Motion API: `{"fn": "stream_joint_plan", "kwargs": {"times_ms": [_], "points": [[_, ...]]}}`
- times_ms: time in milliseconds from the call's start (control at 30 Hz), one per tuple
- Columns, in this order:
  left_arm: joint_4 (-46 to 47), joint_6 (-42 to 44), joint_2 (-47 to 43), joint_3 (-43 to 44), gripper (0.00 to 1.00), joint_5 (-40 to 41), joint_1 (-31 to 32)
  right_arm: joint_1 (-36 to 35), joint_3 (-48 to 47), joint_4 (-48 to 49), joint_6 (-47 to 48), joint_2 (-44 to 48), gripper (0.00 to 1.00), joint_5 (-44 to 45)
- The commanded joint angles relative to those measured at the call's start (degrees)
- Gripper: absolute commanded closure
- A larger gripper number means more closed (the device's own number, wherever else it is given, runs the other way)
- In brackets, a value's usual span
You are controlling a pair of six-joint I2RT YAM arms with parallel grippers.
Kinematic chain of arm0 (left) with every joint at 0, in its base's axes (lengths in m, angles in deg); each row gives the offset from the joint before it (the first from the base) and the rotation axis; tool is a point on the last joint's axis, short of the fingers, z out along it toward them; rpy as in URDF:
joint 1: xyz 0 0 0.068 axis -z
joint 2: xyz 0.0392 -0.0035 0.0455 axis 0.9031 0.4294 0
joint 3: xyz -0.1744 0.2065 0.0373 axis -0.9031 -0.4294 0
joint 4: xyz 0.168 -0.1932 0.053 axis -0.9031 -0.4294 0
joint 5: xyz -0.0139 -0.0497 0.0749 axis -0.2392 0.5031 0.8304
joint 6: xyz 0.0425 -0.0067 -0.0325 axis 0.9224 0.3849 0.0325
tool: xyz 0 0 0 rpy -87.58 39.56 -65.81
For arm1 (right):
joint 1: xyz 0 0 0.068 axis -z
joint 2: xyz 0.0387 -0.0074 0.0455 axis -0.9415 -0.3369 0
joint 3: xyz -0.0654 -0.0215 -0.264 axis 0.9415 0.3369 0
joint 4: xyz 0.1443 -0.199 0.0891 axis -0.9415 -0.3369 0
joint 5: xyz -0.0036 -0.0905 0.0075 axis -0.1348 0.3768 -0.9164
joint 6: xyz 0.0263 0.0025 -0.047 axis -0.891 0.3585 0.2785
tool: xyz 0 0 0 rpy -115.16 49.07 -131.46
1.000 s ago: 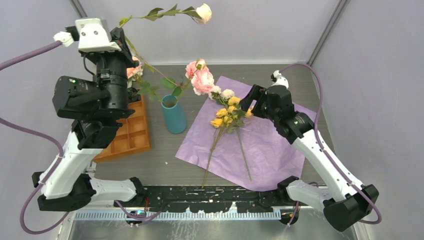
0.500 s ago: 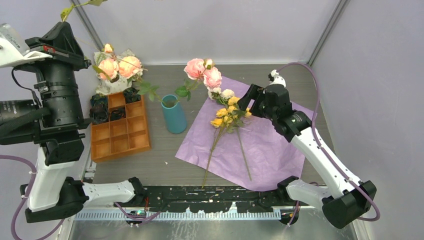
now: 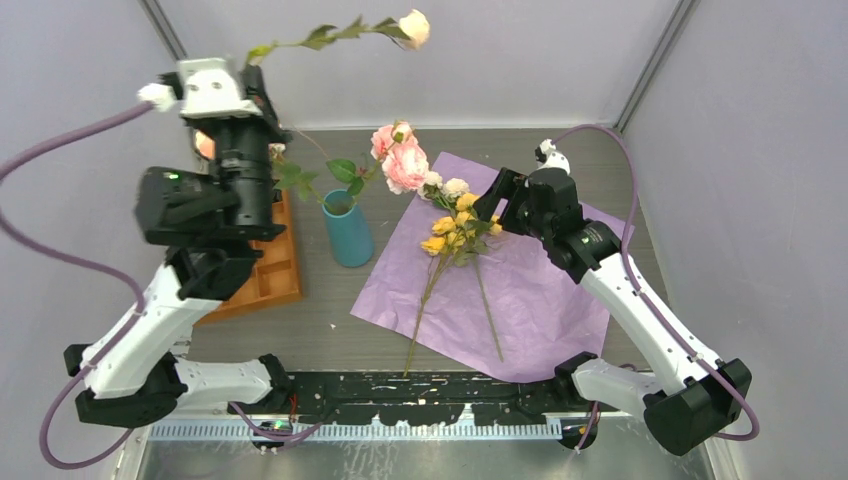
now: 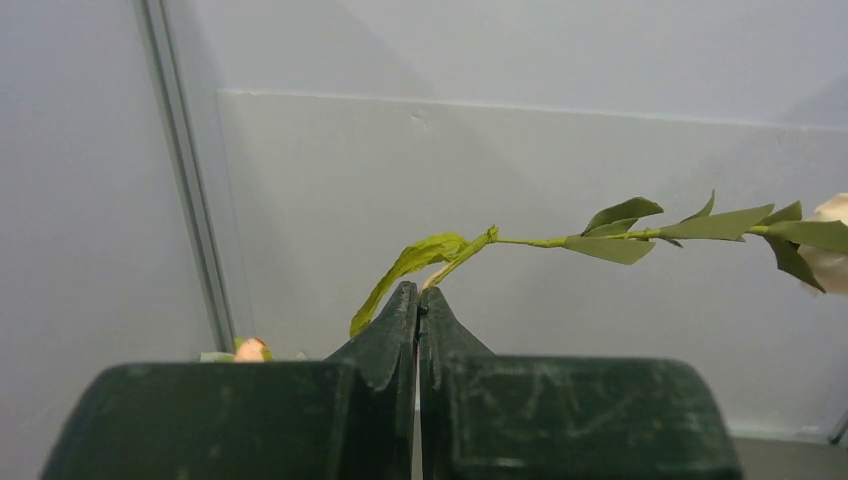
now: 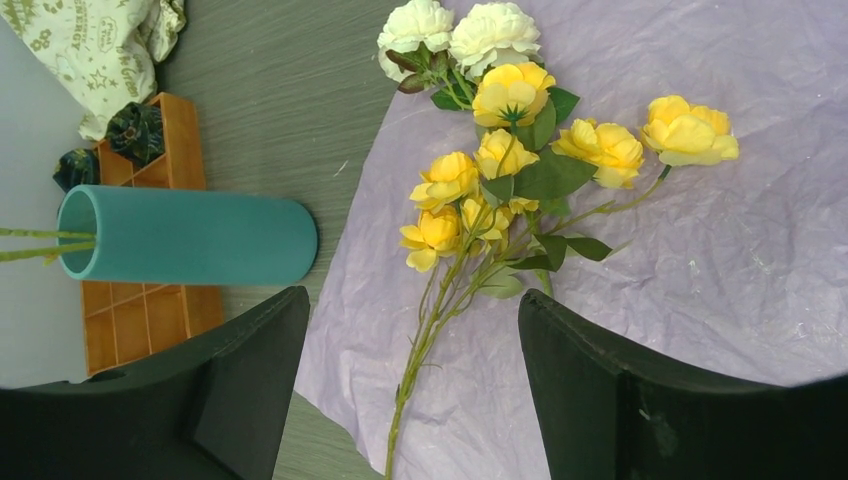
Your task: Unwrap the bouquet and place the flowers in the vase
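Note:
My left gripper (image 3: 256, 68) is raised high at the back left, shut on the end of a long leafy stem (image 4: 540, 241) that carries a cream rose (image 3: 413, 27). In the left wrist view the jaws (image 4: 418, 292) pinch the stem's tip. The teal vase (image 3: 348, 228) stands left of the lilac paper (image 3: 530, 300) and holds pink roses (image 3: 402, 160). The bouquet lies unwrapped, with yellow and cream flowers (image 3: 455, 222) loose on the flat paper. My right gripper (image 3: 495, 205) hovers open over the yellow roses (image 5: 510, 160), with their stems on the paper below and the vase (image 5: 190, 238) to its left.
An orange compartment tray (image 3: 275, 270) sits left of the vase, partly under my left arm. In the right wrist view a cream printed bag (image 5: 90, 40) and dark bundles (image 5: 135, 130) show at the tray's far end. Grey walls close in the back and both sides.
My left arm swung out to the left and has come back, still holding the cream rose aloft. The pink roses in the vase swayed slightly. The right arm has barely moved.

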Motion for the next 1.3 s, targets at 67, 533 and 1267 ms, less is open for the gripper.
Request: {"fn": "stream_joint_plan", "kwargs": {"times_ms": [67, 533, 1267], "points": [[5.9, -4.4, 0.6, -8.8, 1.0, 2.9, -0.4, 0.1, 0.7, 2.7, 0.6, 0.5, 0.18, 0.3], [7.1, -20.6, 2.3, -22.6, 1.0, 5.3, -9.2, 0.1, 2.1, 2.5, 2.2, 0.8, 0.18, 1.7], [1.1, -24.6, 1.4, -22.2, 1.0, 1.1, -18.9, 0.2, 2.6, 4.5, 1.0, -1.9, 0.18, -0.1]]}}
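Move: The left hand holds a pale rose high up; the vase's middle is about 6 cm ahead, 2 cm to its right and 52 cm below. The pink roses leaning from the vase are roughly 8 cm ahead, 12 cm right and 28 cm below; the tray's middle is some 5 cm ahead, 18 cm left and 60 cm below. From the right hand the vase is level ahead, about 23 cm left and 14 cm below. The left hand lowers its still-pinched pale rose 16 cm and 10 forward towards the vase; right sinks slightly. ##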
